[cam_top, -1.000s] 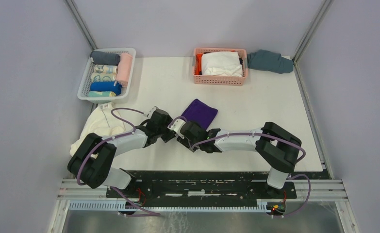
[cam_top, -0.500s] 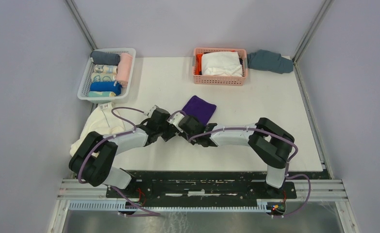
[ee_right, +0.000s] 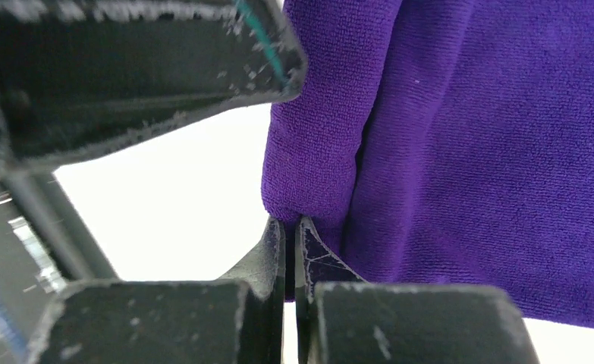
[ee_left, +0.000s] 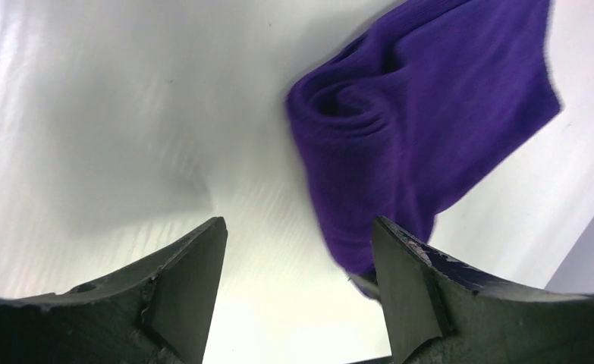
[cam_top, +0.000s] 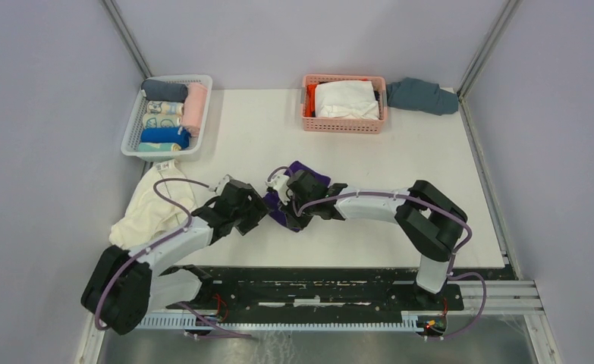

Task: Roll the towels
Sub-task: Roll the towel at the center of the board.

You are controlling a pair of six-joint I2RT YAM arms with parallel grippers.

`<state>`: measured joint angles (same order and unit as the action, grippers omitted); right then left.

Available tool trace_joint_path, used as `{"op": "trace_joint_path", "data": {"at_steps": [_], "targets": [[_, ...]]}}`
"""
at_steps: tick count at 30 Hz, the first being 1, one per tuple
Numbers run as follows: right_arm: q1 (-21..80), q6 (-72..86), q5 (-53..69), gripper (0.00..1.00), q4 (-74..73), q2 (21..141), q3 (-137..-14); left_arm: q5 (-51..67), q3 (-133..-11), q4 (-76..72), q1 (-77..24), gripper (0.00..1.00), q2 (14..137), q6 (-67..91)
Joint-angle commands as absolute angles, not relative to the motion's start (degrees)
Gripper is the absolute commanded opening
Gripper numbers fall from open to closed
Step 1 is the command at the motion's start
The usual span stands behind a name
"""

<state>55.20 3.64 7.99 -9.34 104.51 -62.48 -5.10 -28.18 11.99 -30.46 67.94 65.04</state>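
Note:
The purple towel [cam_top: 306,171] lies bunched at the table's middle, partly under my right arm. It shows folded over itself in the left wrist view [ee_left: 430,114]. My right gripper [cam_top: 286,203] is shut on a pinched fold at the towel's edge [ee_right: 316,174], its jaws [ee_right: 292,224] pressed together. My left gripper [cam_top: 257,209] hangs just left of the towel, open, with bare table between its jaws [ee_left: 297,231]. Its right finger [ee_left: 407,280] stands beside the towel's lower edge. The cream-white towel [cam_top: 151,206] lies crumpled at the table's left edge.
At the back left, a white basket [cam_top: 205,97] holds several rolled towels. A pink basket [cam_top: 344,124] with white and orange cloth stands at the back middle. Right of it lies a teal-grey cloth [cam_top: 422,95].
My right gripper has shut on the purple towel's edge and drawn it in, bunching the cloth. My left arm has pulled back toward the near left, its gripper opening wider.

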Motion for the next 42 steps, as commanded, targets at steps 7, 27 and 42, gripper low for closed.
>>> {"op": "trace_joint_path", "data": {"at_steps": [7,27,42], "targets": [[44.5,24.1,44.0,0.00,5.6,103.5,-56.2,-5.4,-25.1,22.4,-30.2,0.79,51.1,64.6],[34.0,41.6,59.0,0.01,16.4,120.7,-59.9,-2.0,-33.0,8.8,-27.3,0.77,67.5,59.7],[34.2,35.5,52.9,0.09,9.2,116.1,-60.4,-3.9,-36.0,7.1,-25.3,0.53,82.4,55.6]]}}
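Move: The free left end of the purple roll lies about 5 cm ahead of the left hand, 2 cm to its right and 2 cm below; the towel's flat remainder is centred some 6 cm ahead and 10 cm to the right. The right hand already grips the roll's near-right end. From the right hand, that flat part lies about 8 cm ahead, 2 cm right and 2 cm below, and the free roll end 7 cm ahead and 6 cm left. Keeping the roll pinched in shut fingers, the right hand draws it back about 3 cm while lifting a little, then brings it forward some 4 cm and down, the wrist turning roughly 60 degrees in all (mainly tipping forward and over) to wind the roll towards the flat part before it holds still. The left hand first swings up and back clear of the free end, then comes forward about 6 cm and sinks over that end, its wide-open fingers starting to close around it without yet shutting. ##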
